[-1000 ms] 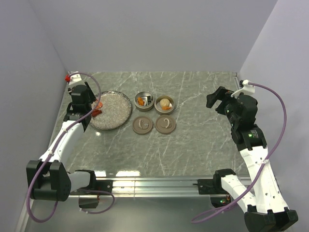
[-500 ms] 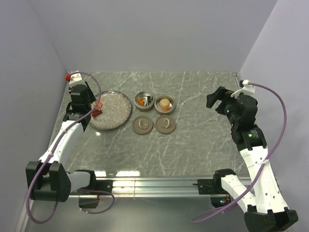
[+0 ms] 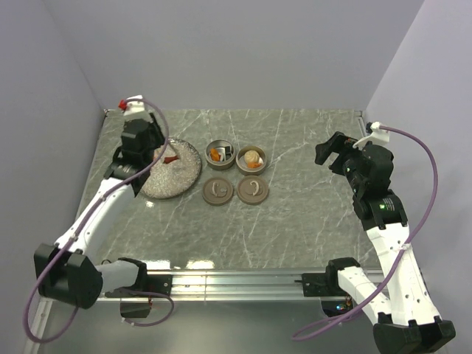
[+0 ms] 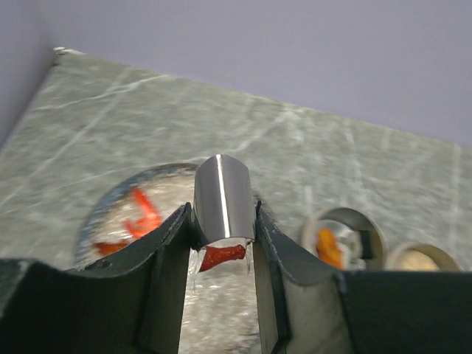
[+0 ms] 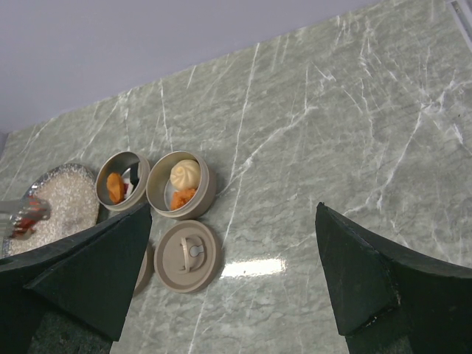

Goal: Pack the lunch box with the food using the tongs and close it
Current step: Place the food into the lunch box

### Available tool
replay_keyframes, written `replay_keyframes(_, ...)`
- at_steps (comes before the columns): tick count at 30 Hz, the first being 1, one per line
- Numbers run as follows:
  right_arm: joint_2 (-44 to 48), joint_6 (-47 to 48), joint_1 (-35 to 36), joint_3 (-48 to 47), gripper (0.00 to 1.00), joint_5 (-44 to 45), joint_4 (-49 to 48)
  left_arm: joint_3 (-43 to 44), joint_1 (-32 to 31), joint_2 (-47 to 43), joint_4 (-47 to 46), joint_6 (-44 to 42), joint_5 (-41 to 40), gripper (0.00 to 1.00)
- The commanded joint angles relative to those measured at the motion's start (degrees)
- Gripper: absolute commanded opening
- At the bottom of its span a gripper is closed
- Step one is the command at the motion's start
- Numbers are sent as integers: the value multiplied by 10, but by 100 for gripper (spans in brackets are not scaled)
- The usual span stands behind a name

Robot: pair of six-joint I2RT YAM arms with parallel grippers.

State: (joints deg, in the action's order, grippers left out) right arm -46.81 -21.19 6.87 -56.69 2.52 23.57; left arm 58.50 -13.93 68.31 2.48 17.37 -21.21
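My left gripper (image 3: 156, 153) (image 4: 221, 214) is shut on the silvery tongs (image 4: 223, 193), which hang over the speckled plate (image 3: 177, 179). Between the tongs' tips sits a red piece of food (image 4: 221, 255) (image 3: 171, 158). More red pieces (image 4: 143, 214) lie on the plate's left side. The lunch box is two open round tins: the left tin (image 3: 220, 153) holds an orange piece (image 5: 115, 186), the right tin (image 3: 252, 158) a white bun (image 5: 184, 174) and an orange-brown piece (image 5: 181, 198). Far right, my right gripper (image 3: 331, 152) (image 5: 232, 212) hangs open and holds nothing.
Two round tan lids (image 3: 217, 191) (image 3: 253, 189) lie flat on the marble table (image 3: 310, 214) just in front of the tins. Grey walls close the table at the back and both sides. A purple cable (image 3: 158, 122) loops over the left wrist.
The left arm has lifted from the plate's left edge and swung right and toward the back, carrying the tongs with the red piece over the plate. The right arm has not moved.
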Motion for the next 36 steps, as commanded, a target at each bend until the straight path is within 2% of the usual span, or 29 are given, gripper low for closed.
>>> replay_keyframes(1,14,0,2,-10,99,7,-14,70,-58,49,-41,2,13,21)
replay_keyframes(3,20,0,2,-8,99,12,-10,103,-85,81,-61,-12,35,21)
replay_keyframes(9,40,6,1,-4,99,27,5,179,-116,141,-78,-39,85,21)
replay_keyframes(21,37,9,2,-8,99,35,9,251,-160,219,-81,-80,187,22)
replay_keyframes(36,35,9,1,-5,99,35,9,275,-232,265,-60,-67,192,22)
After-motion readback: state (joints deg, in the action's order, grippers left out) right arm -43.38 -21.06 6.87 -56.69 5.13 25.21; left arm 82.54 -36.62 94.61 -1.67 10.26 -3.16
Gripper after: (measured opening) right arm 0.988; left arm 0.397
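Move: The left hand holds tongs with a red food piece. The right lunch box, with the bun, lies some 30 cm to its right, 6 cm ahead and 26 cm below. The left box is 11 cm left of that box and 1 cm farther out, the plate 28 cm left of it and 3 cm nearer, and the right lid 10 cm nearer. From the right hand, the right box lies about 16 cm ahead and 22 cm left. The left hand carries the gripped tongs some 27 cm right to the right box, turning about 40 degrees clockwise. ##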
